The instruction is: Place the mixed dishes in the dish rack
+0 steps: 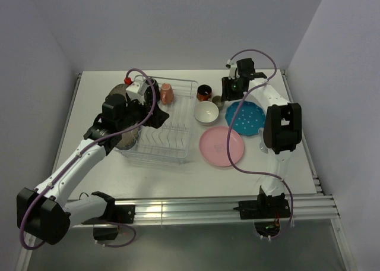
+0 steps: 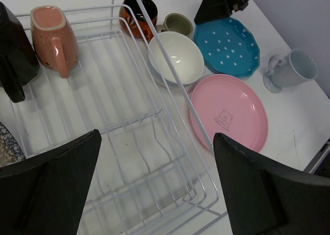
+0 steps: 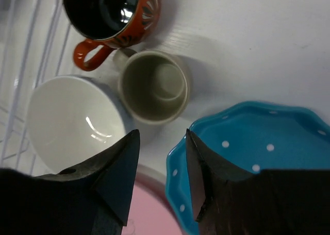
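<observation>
The wire dish rack (image 1: 189, 141) (image 2: 135, 116) holds a pink mug (image 1: 167, 93) (image 2: 51, 36), with a black mug (image 2: 13, 49) beside it. A grey speckled plate (image 1: 123, 141) stands at the rack's left end. My left gripper (image 1: 155, 117) (image 2: 157, 137) hangs open over the rack, holding nothing. On the table right of the rack sit a white bowl (image 1: 206, 112) (image 3: 72, 119), a dark-red mug (image 1: 204, 92) (image 3: 111, 13), a grey-beige mug (image 1: 217, 100) (image 3: 153, 85), a teal dotted plate (image 1: 244, 117) (image 3: 258, 142), a pink plate (image 1: 221, 146) (image 2: 229, 111) and a pale blue mug (image 2: 291, 70). My right gripper (image 1: 232, 89) (image 3: 161, 134) hovers between the grey-beige mug and the teal plate, its jaws narrowed with a gap and nothing between them.
White walls close in the table at the back and on both sides. An aluminium rail (image 1: 196, 208) runs along the near edge. The right arm's elbow (image 1: 282, 128) stands to the right of the teal plate.
</observation>
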You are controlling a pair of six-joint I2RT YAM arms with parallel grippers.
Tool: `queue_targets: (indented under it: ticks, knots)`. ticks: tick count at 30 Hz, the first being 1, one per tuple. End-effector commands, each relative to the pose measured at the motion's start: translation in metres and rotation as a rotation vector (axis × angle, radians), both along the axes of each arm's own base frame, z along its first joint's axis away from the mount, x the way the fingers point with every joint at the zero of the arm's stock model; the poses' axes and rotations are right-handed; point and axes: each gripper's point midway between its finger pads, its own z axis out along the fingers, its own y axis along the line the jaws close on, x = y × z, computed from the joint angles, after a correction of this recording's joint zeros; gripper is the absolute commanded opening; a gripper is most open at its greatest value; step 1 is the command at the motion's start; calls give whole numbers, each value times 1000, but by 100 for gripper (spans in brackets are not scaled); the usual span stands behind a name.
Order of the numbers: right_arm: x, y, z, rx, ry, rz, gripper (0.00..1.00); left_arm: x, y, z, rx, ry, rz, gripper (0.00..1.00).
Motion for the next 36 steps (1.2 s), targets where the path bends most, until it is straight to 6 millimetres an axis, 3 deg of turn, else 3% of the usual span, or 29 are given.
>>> queue_targets:
  ticks: [1, 5, 12, 18, 24, 29, 36]
  knots:
    - [8, -5, 1, -76, 1, 36, 48, 4, 1, 29, -15, -96, 3, 97]
    - [13, 2, -11, -55, 22, 87, 45, 5, 3, 29, -11, -101, 9, 97]
    - [34, -2, -24, -76, 11, 11, 41, 7, 4, 27, -8, -97, 13, 97]
    - [40, -4, -45, -81, 49, -31, 39, 7, 4, 26, -8, -94, 12, 97]
    - [43, -2, -54, -73, 64, -37, 34, 6, 4, 28, -23, -100, 4, 97]
    - [43, -4, -50, -62, 54, -41, 15, 5, 4, 30, -33, -108, -1, 97]
    - [50, -19, -25, -12, -9, -69, 1, -1, -1, 36, -62, -125, -41, 97]
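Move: The small grey-green cup stands about 3 cm ahead of the right hand, 2 cm to its left and roughly 9 cm below. Some 7 cm to the left of that cup and 5 cm farther out is the orange mug; the white bowl sits about 5 cm nearer and 5 cm left of it. The blue plate's middle is around 4 cm back and 10 cm right of the hand. From the left hand, the cup lies about 20 cm ahead, 27 cm right, 22 cm down. Straddle the right-hand wall of the grey-green cup with the right gripper, one finger inside the rim and one outside: sink about 7 cm in two steps, easing some 3 cm forward between them while the half-open fingers narrow slightly. Once down, stay there and close the fingers to pinch the wall. ##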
